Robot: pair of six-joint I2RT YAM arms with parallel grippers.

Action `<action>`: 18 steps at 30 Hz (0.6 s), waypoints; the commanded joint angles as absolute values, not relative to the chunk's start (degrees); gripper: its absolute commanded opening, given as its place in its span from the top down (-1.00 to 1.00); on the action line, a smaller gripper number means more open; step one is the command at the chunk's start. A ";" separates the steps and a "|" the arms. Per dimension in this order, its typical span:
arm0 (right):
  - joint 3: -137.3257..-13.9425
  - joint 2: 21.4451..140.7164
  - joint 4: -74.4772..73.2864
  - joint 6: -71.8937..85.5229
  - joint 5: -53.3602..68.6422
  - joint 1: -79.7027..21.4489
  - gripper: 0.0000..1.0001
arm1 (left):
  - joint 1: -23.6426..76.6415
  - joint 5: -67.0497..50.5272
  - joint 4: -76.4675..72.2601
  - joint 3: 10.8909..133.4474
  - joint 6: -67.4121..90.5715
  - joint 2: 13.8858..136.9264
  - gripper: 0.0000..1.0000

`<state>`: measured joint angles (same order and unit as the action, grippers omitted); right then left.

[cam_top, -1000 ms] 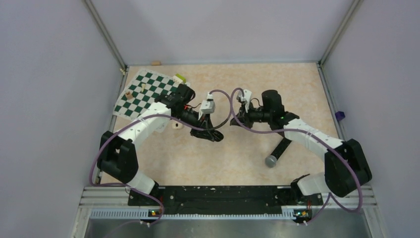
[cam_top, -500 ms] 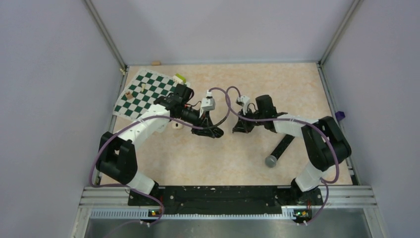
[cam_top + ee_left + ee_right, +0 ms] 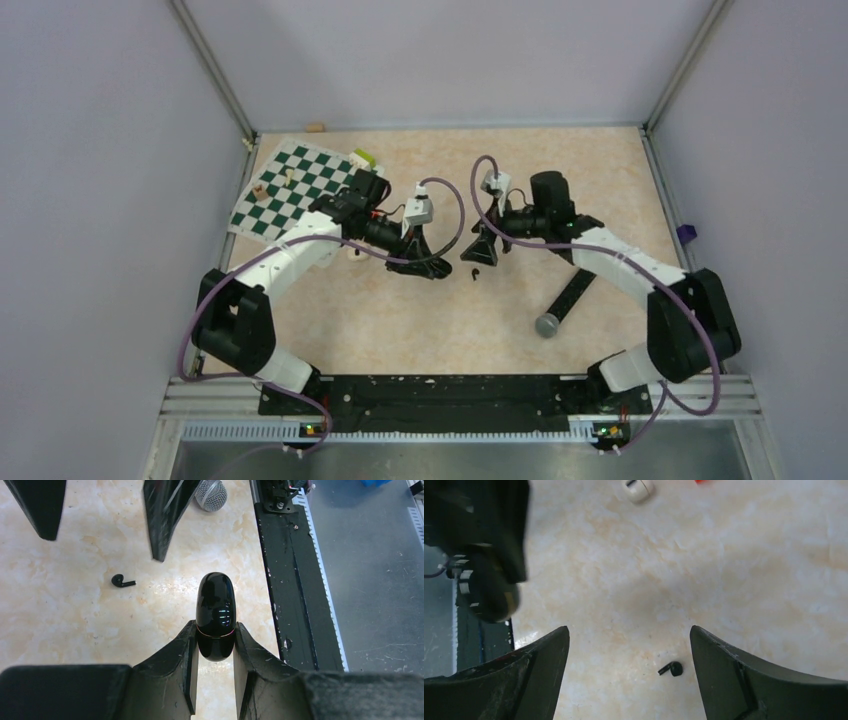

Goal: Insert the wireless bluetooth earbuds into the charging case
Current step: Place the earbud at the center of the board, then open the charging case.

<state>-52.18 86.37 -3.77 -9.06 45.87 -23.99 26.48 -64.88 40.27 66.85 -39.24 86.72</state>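
Note:
The charging case (image 3: pixel 215 612) is a glossy black pill with a thin seam line, and my left gripper (image 3: pixel 215 632) is shut on its lower half, well above the table. In the top view that left gripper (image 3: pixel 428 267) sits mid-table. One black earbud (image 3: pixel 672 669) lies loose on the table well below the fingers of my open right gripper (image 3: pixel 629 632), nearer the right finger and touching neither. That earbud (image 3: pixel 474 272) lies between the two grippers, below my right gripper (image 3: pixel 484 250). From the left wrist, the earbud (image 3: pixel 121 581) lies left of the case.
A black microphone (image 3: pixel 562 305) with a grey head lies right of centre. A green-and-white chessboard mat (image 3: pixel 290 190) with small pieces is at the back left. A cream-white round object (image 3: pixel 639 489) and an orange-red block (image 3: pixel 705 481) lie beyond the earbud.
My right gripper has opened and drawn back a little, and the earbud now lies on the table under it. The left gripper still holds the case in nearly the same place.

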 commanded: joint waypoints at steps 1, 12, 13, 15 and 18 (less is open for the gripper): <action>-49.69 76.95 6.74 -4.66 59.94 -24.12 -0.88 | 27.23 -66.70 40.78 67.26 -41.11 86.28 1.00; -46.58 74.06 11.84 -4.39 48.73 -33.71 -0.98 | 29.34 -66.42 44.37 68.32 -44.45 86.96 1.00; -47.17 75.08 11.46 -4.48 47.73 -33.96 -0.98 | 29.55 -66.52 45.15 68.54 -45.18 87.08 1.00; -48.02 77.04 10.98 -4.48 45.13 -34.06 -0.98 | 29.85 -66.48 46.25 68.74 -46.35 87.13 1.00; -48.67 78.31 9.49 -5.83 42.58 -33.97 -0.98 | 30.05 -67.10 48.08 69.00 -48.20 87.15 1.00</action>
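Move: The black charging case, held in the left hand's fingertips, hangs about 7 cm back, 7 cm to the left and 6 cm above the right hand. The earbud just laid down is about 9 cm below that hand, 1 cm ahead and 1 cm to its right; the white case lies some 23 cm left and 5 cm ahead, 9 cm down. From the left hand, the charging case is about 1 cm to the right, level ahead and in height. The right hand's back finger comes right up beside the charging case, though a touch can't be made out: from above the earbud the hand rises about 9 cm while swinging back some 7 cm, then goes left about 5 cm and sinks 3 cm, spreading its fingers fully and turning counter-clockwise. The left hand keeps its grip on the case and eases back about 2 cm. ##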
